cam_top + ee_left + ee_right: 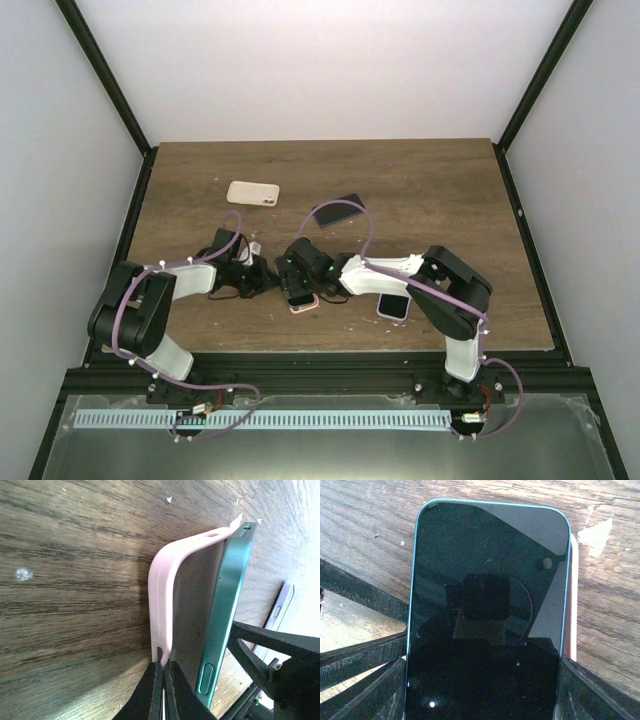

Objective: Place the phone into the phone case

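A teal-edged phone (487, 605) with a dark screen sits tilted over the pink phone case (162, 595). Its far end meets the case rim and its near side stands apart from it. My right gripper (482, 695) is shut on the phone, one finger on each long side. My left gripper (164, 667) is shut on the near rim of the pink case, its jaws pinching the thin wall. A strip of the case (572, 595) shows past the phone's right edge. From above, both grippers (268, 282) (298, 280) meet over the case (305, 307) near the table's front middle.
A cream case (253, 192) lies at the back left and a dark case (338, 211) behind the grippers. A lavender phone (393, 305) lies by the right arm, near the front edge of the wooden table (450, 190).
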Robot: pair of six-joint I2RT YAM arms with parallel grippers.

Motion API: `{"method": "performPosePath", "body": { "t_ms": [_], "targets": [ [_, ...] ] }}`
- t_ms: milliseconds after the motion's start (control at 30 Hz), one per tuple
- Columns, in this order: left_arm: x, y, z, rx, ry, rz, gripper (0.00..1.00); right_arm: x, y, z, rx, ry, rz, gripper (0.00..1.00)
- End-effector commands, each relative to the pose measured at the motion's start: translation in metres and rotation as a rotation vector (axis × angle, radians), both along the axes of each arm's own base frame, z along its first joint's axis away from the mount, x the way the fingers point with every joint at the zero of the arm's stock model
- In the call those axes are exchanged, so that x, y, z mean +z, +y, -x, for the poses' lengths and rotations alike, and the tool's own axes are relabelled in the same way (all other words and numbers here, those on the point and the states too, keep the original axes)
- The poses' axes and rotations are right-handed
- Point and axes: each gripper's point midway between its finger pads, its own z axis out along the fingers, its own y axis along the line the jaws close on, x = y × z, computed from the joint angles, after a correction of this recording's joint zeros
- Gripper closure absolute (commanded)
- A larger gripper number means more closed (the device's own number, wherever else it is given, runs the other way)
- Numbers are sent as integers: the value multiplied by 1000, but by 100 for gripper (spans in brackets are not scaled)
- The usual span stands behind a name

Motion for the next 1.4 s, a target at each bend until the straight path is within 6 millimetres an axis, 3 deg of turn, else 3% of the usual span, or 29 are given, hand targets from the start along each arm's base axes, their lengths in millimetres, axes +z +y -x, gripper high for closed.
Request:
{"method": "performPosePath", "body": {
  "t_ms": [0, 300, 500, 667, 800, 1100, 1367],
  "targets": [
    [1, 3, -5, -2, -19, -14, 97, -1, -22, -6, -72, -25, 68, 54],
    [8, 3, -10, 0, -37, -4, 94, -3, -23, -3, -71, -26, 71, 54],
    [23, -2, -11, -3, -57, 39, 80, 19, -7, -3, -37, -39, -17, 55],
    [21, 0, -3, -5, -36, 29, 75, 41, 0, -6, -39, -62, -75, 55],
    [21, 0, 7, -4, -16, 40, 73, 50, -5, -8, -57, -88, -80, 56],
    [24, -11, 14, -3, 15, 80, 70, 47, -17, -9, -83, -103, -58, 56],
    [10, -15, 20, 1, 79, 78, 69, 33, -22, -5, -90, -70, -75, 57]
  ]
}}
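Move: The left fingers pinch the pink phone case by its left rim; the case's middle is about 4 cm to their right, 2 cm ahead and 1 cm below. The right hand holds the phone over that case, whose middle lies roughly 2 cm straight below it. The spare black phone lies some 18 cm ahead and 11 cm right of the right hand; the lavender case is about level, 26 cm to its right. The left fingers let go of the pink case's left rim, opening to about a third, while that hand lifts some 2.5 cm and then eases back and right by 1 to 1.5 cm, sinking a little to stay just over the rim. After hardly moving at first, the right hand keeps its grip on the phone and raises it about 3 cm out of the case, then carries it right some 2.5 cm in all while coming halfway back down. ##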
